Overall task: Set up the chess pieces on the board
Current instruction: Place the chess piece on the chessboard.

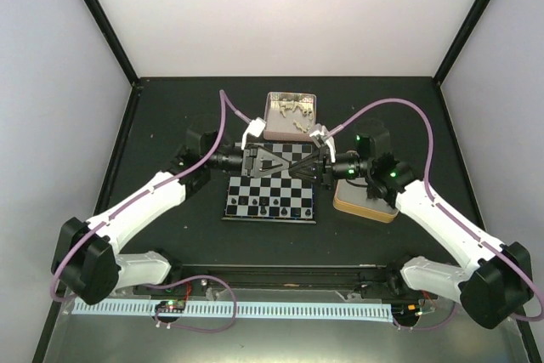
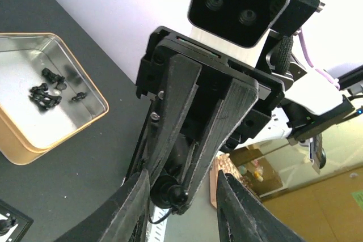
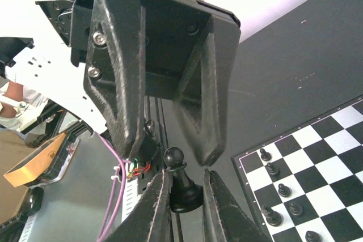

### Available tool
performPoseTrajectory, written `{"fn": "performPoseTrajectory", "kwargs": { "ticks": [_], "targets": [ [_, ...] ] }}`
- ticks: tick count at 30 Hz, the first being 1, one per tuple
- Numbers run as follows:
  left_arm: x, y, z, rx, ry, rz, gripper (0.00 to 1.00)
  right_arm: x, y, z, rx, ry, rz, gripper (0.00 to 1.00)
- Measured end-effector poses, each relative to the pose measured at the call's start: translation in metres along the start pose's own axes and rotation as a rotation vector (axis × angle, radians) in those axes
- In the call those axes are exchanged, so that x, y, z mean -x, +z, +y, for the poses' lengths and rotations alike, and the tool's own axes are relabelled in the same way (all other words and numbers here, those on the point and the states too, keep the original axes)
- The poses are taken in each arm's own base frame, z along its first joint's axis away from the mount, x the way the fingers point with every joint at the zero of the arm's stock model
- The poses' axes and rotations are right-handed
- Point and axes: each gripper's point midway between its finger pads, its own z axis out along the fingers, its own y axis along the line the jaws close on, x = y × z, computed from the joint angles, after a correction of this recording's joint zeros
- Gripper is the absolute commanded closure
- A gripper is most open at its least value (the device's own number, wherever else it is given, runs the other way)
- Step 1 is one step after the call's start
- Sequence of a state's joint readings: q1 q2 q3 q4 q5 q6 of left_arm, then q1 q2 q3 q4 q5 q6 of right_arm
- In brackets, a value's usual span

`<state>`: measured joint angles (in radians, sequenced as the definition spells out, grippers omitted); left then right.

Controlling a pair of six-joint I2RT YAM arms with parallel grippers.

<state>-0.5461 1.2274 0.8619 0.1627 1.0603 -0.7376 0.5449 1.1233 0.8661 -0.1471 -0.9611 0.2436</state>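
My right gripper is shut on a glossy black pawn, gripping its base with the head pointing out past the fingertips. My left gripper is open and faces it tip to tip. Its fingers stand on either side of the pawn without closing on it. In the top view both grippers, left and right, meet just above the far edge of the board. Several black pieces stand along the board's near rows.
An open tin with cream-white pieces lies behind the board. A gold-rimmed tin with several black pieces sits right of the board, partly under my right arm. Pale walls enclose the table.
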Motion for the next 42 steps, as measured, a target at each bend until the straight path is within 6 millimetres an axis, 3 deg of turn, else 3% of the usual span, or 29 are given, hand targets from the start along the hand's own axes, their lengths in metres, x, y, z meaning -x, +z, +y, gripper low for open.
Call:
{"fn": "performPoseTrajectory", "kwargs": {
  "ticks": [8, 12, 15, 18, 20, 24, 28, 32, 36, 42],
  "targets": [
    [-0.005, 0.009, 0.005, -0.008, -0.027, 0.039, 0.98, -0.003, 0.003, -0.003, 0.007, 0.014, 0.019, 0.94],
    [-0.006, 0.01, 0.007, -0.001, -0.021, 0.044, 0.98, -0.006, 0.003, -0.004, 0.002, 0.029, 0.028, 0.93],
    [-0.006, 0.01, 0.008, 0.004, -0.018, 0.044, 0.98, -0.006, 0.003, -0.005, -0.004, 0.034, 0.028, 0.76],
    [-0.006, 0.011, 0.01, 0.024, -0.01, 0.041, 0.98, -0.007, 0.003, -0.008, -0.024, 0.049, 0.029, 0.5],
    [-0.007, 0.012, 0.015, 0.059, 0.002, 0.037, 0.98, -0.007, 0.003, -0.015, -0.067, 0.051, 0.029, 0.41],
    [-0.005, 0.009, 0.04, 0.236, 0.04, -0.003, 0.99, -0.013, -0.004, -0.038, -0.217, 0.086, 0.02, 0.36],
    [-0.011, 0.004, 0.075, 0.452, 0.09, -0.014, 0.98, -0.024, -0.028, -0.068, -0.455, 0.133, -0.017, 0.36],
    [-0.029, 0.018, 0.112, 0.606, 0.126, 0.059, 0.99, -0.037, -0.057, -0.104, -0.726, 0.208, -0.048, 0.36],
    [-0.059, 0.032, 0.156, 0.742, 0.143, 0.17, 0.99, -0.055, -0.083, -0.133, -0.942, 0.293, -0.048, 0.36],
    [-0.087, 0.031, 0.202, 0.895, 0.144, 0.264, 0.98, -0.074, -0.094, -0.15, -1.05, 0.364, -0.027, 0.36]
  ]
}}
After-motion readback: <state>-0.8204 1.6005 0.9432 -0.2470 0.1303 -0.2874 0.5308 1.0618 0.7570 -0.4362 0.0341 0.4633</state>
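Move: The black chess piece is in my right hand's fingertips and already between my open left fingers, about 1 cm to the right of my left hand's point and 1 cm lower. From that hand the chessboard's middle is some 12 cm ahead, 2 cm left and 28 cm below, with the set-up black pieces about 4 cm ahead and 2 cm left. The yellow-rimmed box lies about 9 cm ahead and 20 cm to the right of my right hand. I edge my left hand about 1 cm to the right, shut its fingers on the black piece and only then open my right. My left hand then carries the piece down some 20 cm and 5 cm forward towards the near right part of the board, its fingers tipping downward about 50 degrees. My empty right hand backs off right, down and forward towards the yellow-rimmed box, turning clockwise. ##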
